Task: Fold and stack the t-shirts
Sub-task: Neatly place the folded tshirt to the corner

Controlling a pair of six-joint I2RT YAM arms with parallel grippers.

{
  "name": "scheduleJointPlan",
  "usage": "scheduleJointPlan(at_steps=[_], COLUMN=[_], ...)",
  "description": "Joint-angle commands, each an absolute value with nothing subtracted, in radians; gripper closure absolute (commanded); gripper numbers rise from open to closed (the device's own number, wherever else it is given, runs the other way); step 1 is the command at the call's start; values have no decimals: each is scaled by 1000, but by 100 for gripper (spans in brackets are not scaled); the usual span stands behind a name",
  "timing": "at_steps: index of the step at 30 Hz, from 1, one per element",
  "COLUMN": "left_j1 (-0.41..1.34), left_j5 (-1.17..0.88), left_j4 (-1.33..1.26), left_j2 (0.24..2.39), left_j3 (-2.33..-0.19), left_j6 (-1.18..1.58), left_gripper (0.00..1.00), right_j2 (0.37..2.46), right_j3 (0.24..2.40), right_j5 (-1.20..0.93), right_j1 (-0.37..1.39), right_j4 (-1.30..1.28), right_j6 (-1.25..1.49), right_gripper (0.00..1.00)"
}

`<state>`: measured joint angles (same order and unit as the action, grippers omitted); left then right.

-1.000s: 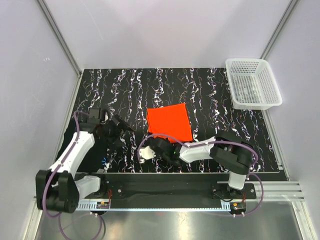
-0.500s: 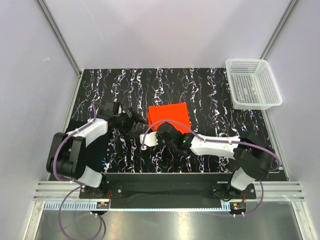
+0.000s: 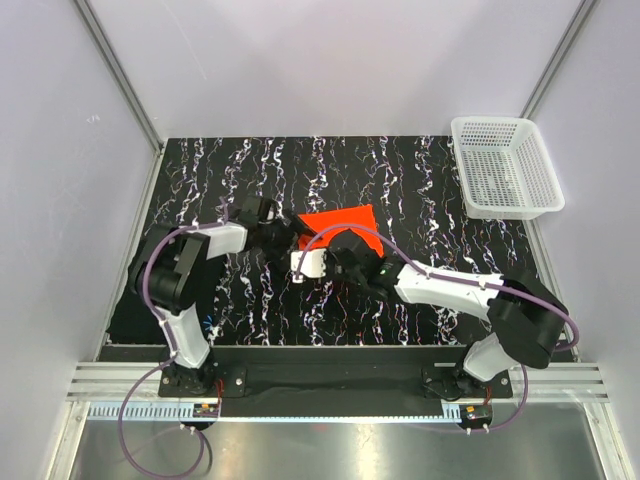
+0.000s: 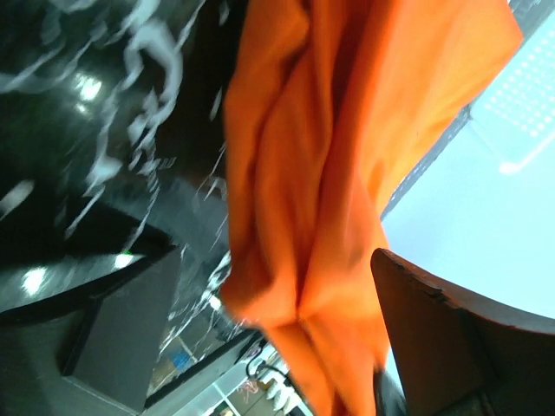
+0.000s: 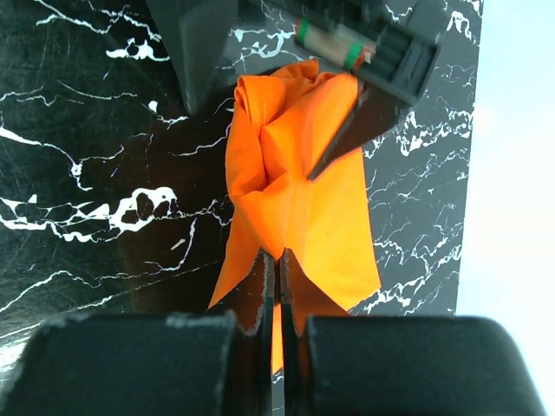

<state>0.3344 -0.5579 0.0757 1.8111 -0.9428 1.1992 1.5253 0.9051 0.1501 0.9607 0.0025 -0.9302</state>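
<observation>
One orange-red t-shirt (image 3: 345,222) lies folded on the marbled mat, its near part bunched and hidden under my right arm. My right gripper (image 5: 276,260) is shut on a lifted fold of that t-shirt (image 5: 303,182); from above, the right gripper (image 3: 322,242) sits over the shirt's near-left part. My left gripper (image 3: 288,238) meets it from the left and stands open. In the left wrist view the crumpled orange cloth (image 4: 312,173) hangs between the spread fingers (image 4: 451,338) of the left gripper (image 4: 273,260). The left gripper's body (image 5: 347,43) shows at the top of the right wrist view.
The black white-veined mat (image 3: 420,190) covers the table. A white mesh basket (image 3: 505,165) stands at the far right corner, partly off the mat. Grey walls with metal rails close in the left, right and back.
My right gripper has carried the shirt's near edge away from me, so the orange patch looks shorter. My left arm has swung right until its open gripper reached the shirt's left edge.
</observation>
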Motion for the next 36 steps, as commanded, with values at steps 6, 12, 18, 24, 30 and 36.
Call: scheduleJointPlan(at_steps=[6,12,18,24,30,36], left_j1=[361,356,356,354,345,232], left_j5=[-503,-537,-428,-260,33,167], left_j4=[-50,-257,-94,116,374,584], left_j2=[1924,1918,1786,1562,1352,1275], left_j3=[-1042,-993,-957,-916,-963,-1079], left_j6=[1259,1266,1054,922,933,954], left_gripper=[16,88,100,100,100,100], right_j2=[1463,1396,1198,1017,897,916], right_j3=[923,919,903,940,927,963], right_j5=[91,136,296,385,341,239], right_j1=[945,945,945,945,945,945], right_j4=[17,-41,-217,-484,-535,-538], right_j6=[-865,-698,-444,-169,-101,-101], right_gripper=[100,52,1,0,0,0])
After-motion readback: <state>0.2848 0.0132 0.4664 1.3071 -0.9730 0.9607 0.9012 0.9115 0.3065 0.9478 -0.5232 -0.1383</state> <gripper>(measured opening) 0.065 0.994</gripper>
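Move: The right fingers, still shut, hold up the folded t-shirt; its middle is some 4 cm ahead of them, 1 cm right and about 7 cm lower. From the open left hand the shirt's middle lies about 7 cm right, 2 cm ahead and nearly level, with the right gripper some 7 cm right, 3 cm back and 6 cm higher. The black cloth lies about 29 cm to the left hand's left and 14 cm nearer. The left hand slides about 4 cm forward and a little right into the shirt and pinches its left part, while the right holds on until the left is closing, then opens and backs off right, up and somewhat back, rolling some 50 degrees. Once shut, the left keeps its grip and carries the shirt first a little back, then about 14 cm left and 10 cm up towards the cloth's side, its fingers swinging from rightward-down to forward-down. ##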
